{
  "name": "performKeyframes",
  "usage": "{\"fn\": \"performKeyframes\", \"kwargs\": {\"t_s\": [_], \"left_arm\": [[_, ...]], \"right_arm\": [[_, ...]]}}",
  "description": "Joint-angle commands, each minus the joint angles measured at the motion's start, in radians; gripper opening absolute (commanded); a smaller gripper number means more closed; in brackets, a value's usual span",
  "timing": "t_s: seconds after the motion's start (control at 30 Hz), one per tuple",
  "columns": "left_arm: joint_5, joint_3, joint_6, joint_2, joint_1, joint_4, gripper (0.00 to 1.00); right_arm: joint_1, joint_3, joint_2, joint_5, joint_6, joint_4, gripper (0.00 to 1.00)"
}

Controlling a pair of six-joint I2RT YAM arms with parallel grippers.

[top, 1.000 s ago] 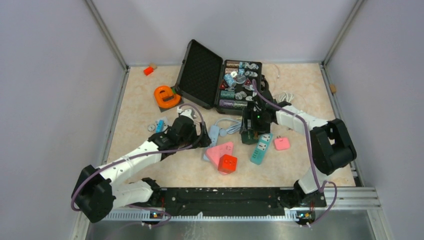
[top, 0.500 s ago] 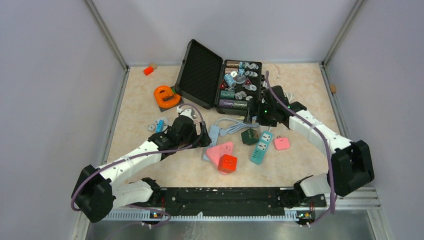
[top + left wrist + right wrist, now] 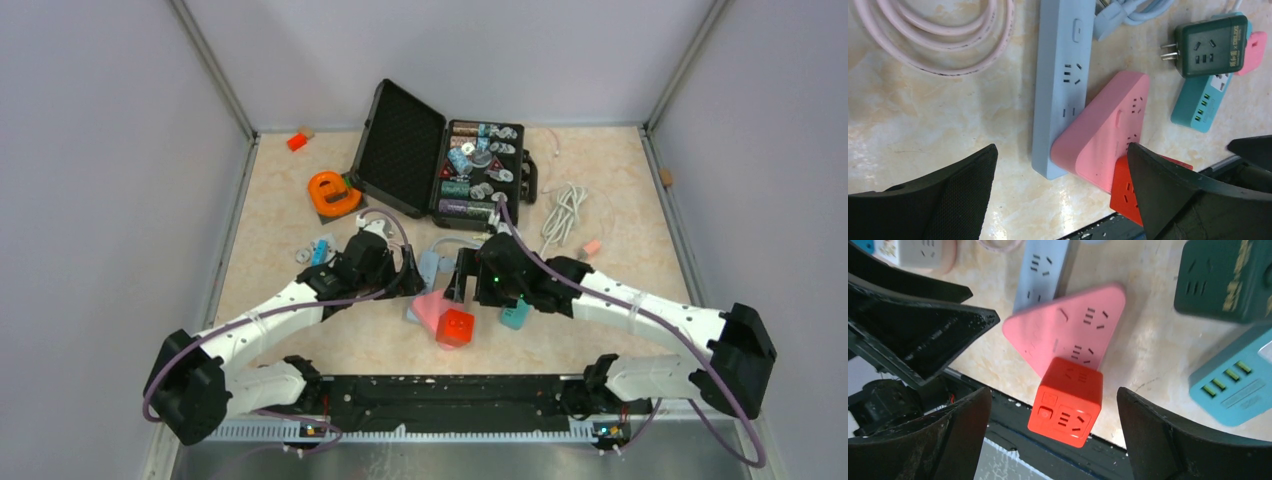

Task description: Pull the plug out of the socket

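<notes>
A red cube plug [image 3: 1066,400] sits plugged into a pink triangular socket [image 3: 1068,332], which sits on a light blue power strip [image 3: 1040,272]. My right gripper [image 3: 1054,390] is open and hovers over the red cube [image 3: 455,327], with a jaw on either side and touching nothing. My left gripper [image 3: 1062,147] is open and low over the near end of the blue strip [image 3: 1063,75] and the pink socket [image 3: 1108,130]. It holds nothing. The red cube [image 3: 1124,192] shows beside its right finger.
A dark green adapter [image 3: 1210,45] lies beside a teal power strip [image 3: 1200,97], to the right of the pink socket. An open black case [image 3: 400,150], an orange tape roll [image 3: 333,193] and a white cable [image 3: 563,212] lie further back. A pink cable [image 3: 933,35] lies left.
My right arm left the dark green adapter, swung back toward the case, then came forward and left over the red cube. My left arm has not moved.
</notes>
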Motion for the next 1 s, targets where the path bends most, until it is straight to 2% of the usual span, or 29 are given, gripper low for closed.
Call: {"fn": "performKeyframes", "kwargs": {"t_s": [0.0, 0.1, 0.33, 0.6, 0.73, 0.97], "left_arm": [[0.108, -0.014, -0.032, 0.018, 0.002, 0.058, 0.99], [0.134, -0.037, -0.028, 0.027, 0.002, 0.087, 0.99], [0.139, -0.023, 0.007, 0.065, 0.001, 0.074, 0.99], [0.18, -0.08, -0.024, 0.116, 0.001, 0.148, 0.99], [0.206, -0.098, -0.037, 0.134, 0.001, 0.18, 0.99], [0.258, -0.115, -0.046, 0.165, 0.001, 0.23, 0.93]], "right_arm": [[0.112, -0.027, -0.006, 0.159, 0.172, -0.026, 0.93], [0.156, -0.068, 0.009, 0.166, 0.222, -0.01, 0.94], [0.164, -0.137, 0.055, 0.084, 0.291, 0.128, 0.94], [0.167, -0.126, 0.129, 0.034, 0.316, 0.141, 0.75], [0.166, -0.113, 0.14, 0.03, 0.292, 0.154, 0.61], [0.166, -0.091, 0.137, 0.073, 0.196, 0.174, 0.52]]}}
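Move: The red cube plug sits some 5 cm back, 2 cm left and 8 cm below the right hand, on the pink socket, whose middle is 1 cm back, 5 cm left and 11 cm below that hand; the teal strip lies 5 cm ahead, 13 cm right and 13 cm below it. From the left hand the pink socket is about 5 cm back, 6 cm right and 6 cm down, the blue strip 2 cm ahead, 2 cm right and 8 cm below. Down and back, with a little left, the right hand drops about 7 cm onto the red cube plug, its fingers tipping some 10 degrees steeper, and closes from wide open until both fingers pinch the cube's sides. The left hand meanwhile sinks some 5 cm, drawing back and slightly right, its open fingers coming down towards the pink socket's left corner and the blue strip's near end. ##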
